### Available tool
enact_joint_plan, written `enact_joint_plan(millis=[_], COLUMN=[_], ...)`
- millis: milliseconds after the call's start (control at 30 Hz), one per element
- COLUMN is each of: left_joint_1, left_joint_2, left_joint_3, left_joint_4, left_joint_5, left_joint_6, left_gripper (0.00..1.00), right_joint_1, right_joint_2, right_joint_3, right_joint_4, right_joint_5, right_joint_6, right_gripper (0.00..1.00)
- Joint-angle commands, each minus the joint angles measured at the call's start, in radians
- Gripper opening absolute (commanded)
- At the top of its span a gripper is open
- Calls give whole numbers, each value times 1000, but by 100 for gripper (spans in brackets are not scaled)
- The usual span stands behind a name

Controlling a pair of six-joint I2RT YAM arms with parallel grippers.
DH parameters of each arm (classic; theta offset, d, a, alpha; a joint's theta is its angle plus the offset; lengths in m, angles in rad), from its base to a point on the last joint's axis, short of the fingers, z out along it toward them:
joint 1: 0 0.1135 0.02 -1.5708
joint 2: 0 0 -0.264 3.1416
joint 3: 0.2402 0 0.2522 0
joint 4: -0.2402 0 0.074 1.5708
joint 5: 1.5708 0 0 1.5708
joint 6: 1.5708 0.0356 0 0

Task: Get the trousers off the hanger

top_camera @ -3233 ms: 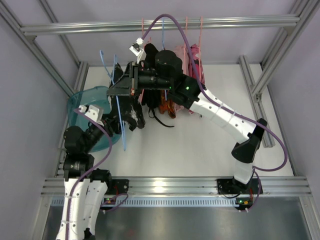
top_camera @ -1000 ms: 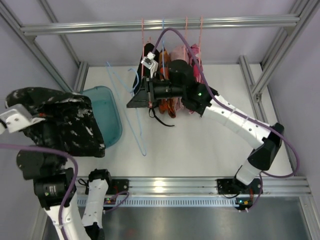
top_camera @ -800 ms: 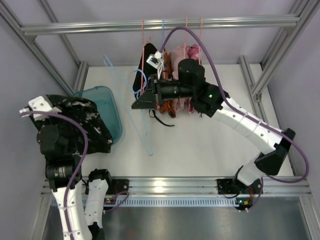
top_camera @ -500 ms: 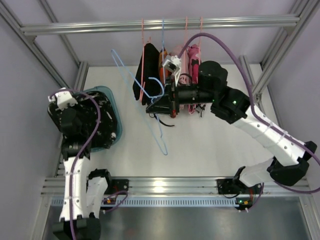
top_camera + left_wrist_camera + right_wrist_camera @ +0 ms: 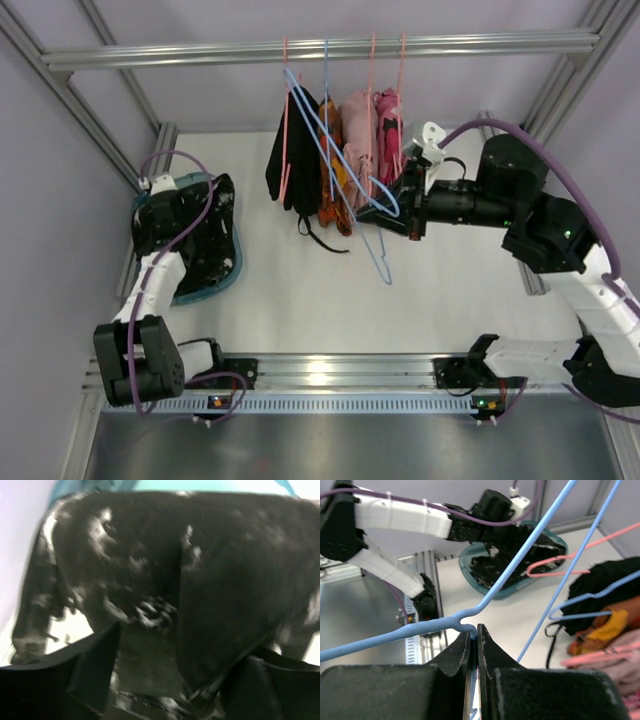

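The black white-speckled trousers [image 5: 212, 240] lie in the teal bin [image 5: 226, 284] at the left. My left gripper [image 5: 195, 222] sits low over them. In the left wrist view its fingers [image 5: 95, 665] stand apart, open, with the speckled cloth [image 5: 200, 570] lying loose between them. My right gripper [image 5: 400, 213] is shut on a bare blue hanger [image 5: 530, 536], pinched at the fork in the wire [image 5: 474, 627], to the right of the hanging clothes. The plain black trousers [image 5: 298, 150] hang on a pink hanger from the rail, with their straps [image 5: 320, 238] dangling.
The metal rail [image 5: 450, 42] crosses the back and carries several hangers with orange and pink garments [image 5: 365, 130]. Frame posts stand at both sides. The right wrist view shows the left arm [image 5: 400, 512] bent over the bin [image 5: 470, 565].
My left arm has carried the speckled trousers down from high at the left into the bin, and its jaws have parted. My right arm has swung the blue hanger rightwards, past the hanging clothes.
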Motion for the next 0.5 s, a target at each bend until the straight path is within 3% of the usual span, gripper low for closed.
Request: enact_joint_plan(millis=[0,233,267,333,367,467], left_joint_1=[6,6,6,6,6,6], left_joint_2=[-75,-485,-552,-592,-608,-590], left_joint_3=[40,-6,19,61,111,228], left_joint_4=[-40,-11,-9,-11,-12,-38], left_joint_5=[105,471,609,753,932,1108], left_joint_6=[-77,-57,-45,-13,-2,-25], left_gripper=[79,91,94,96,95,94], right_joint_1=[-59,-223,-235,-255,-266,-269], right_joint_2=[-61,-238,-254,-294,-305,-340], right_joint_3=[48,3,-6,-39,-52,-87], right_joint_4=[-83,-239,-256,-294,-342,-453], right_joint_5=[32,-3,-14,-53,-67,-83], right_joint_6=[-89,-146,-152,-178,-192,-255], right_gripper=[0,0,0,0,0,0])
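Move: The next pair, the black trousers, hangs about 29 cm to the left hand's right, 5 cm farther out and 14 cm higher; the near end of its pink hanger is some 12 cm back, 29 cm right and 26 cm up. The patterned trousers lie in the basket about 7 cm right and 9 cm below. The right hand's drop place can't be judged; from it the black trousers hang 26 cm ahead, 15 cm left, 18 cm lower, the red-pink garment 26 cm ahead, 5 cm right, 18 cm lower. Up and to the right, drawing back somewhat, the left hand comes free of the patterned trousers and climbs about 24 cm out of the basket, its already parted fingers opening wider, swinging clockwise and tipping up towards the black trousers. The right hand keeps its pinch on the empty blue hanger and carries it some 12 cm right, then also back, away from the hanging clothes. ##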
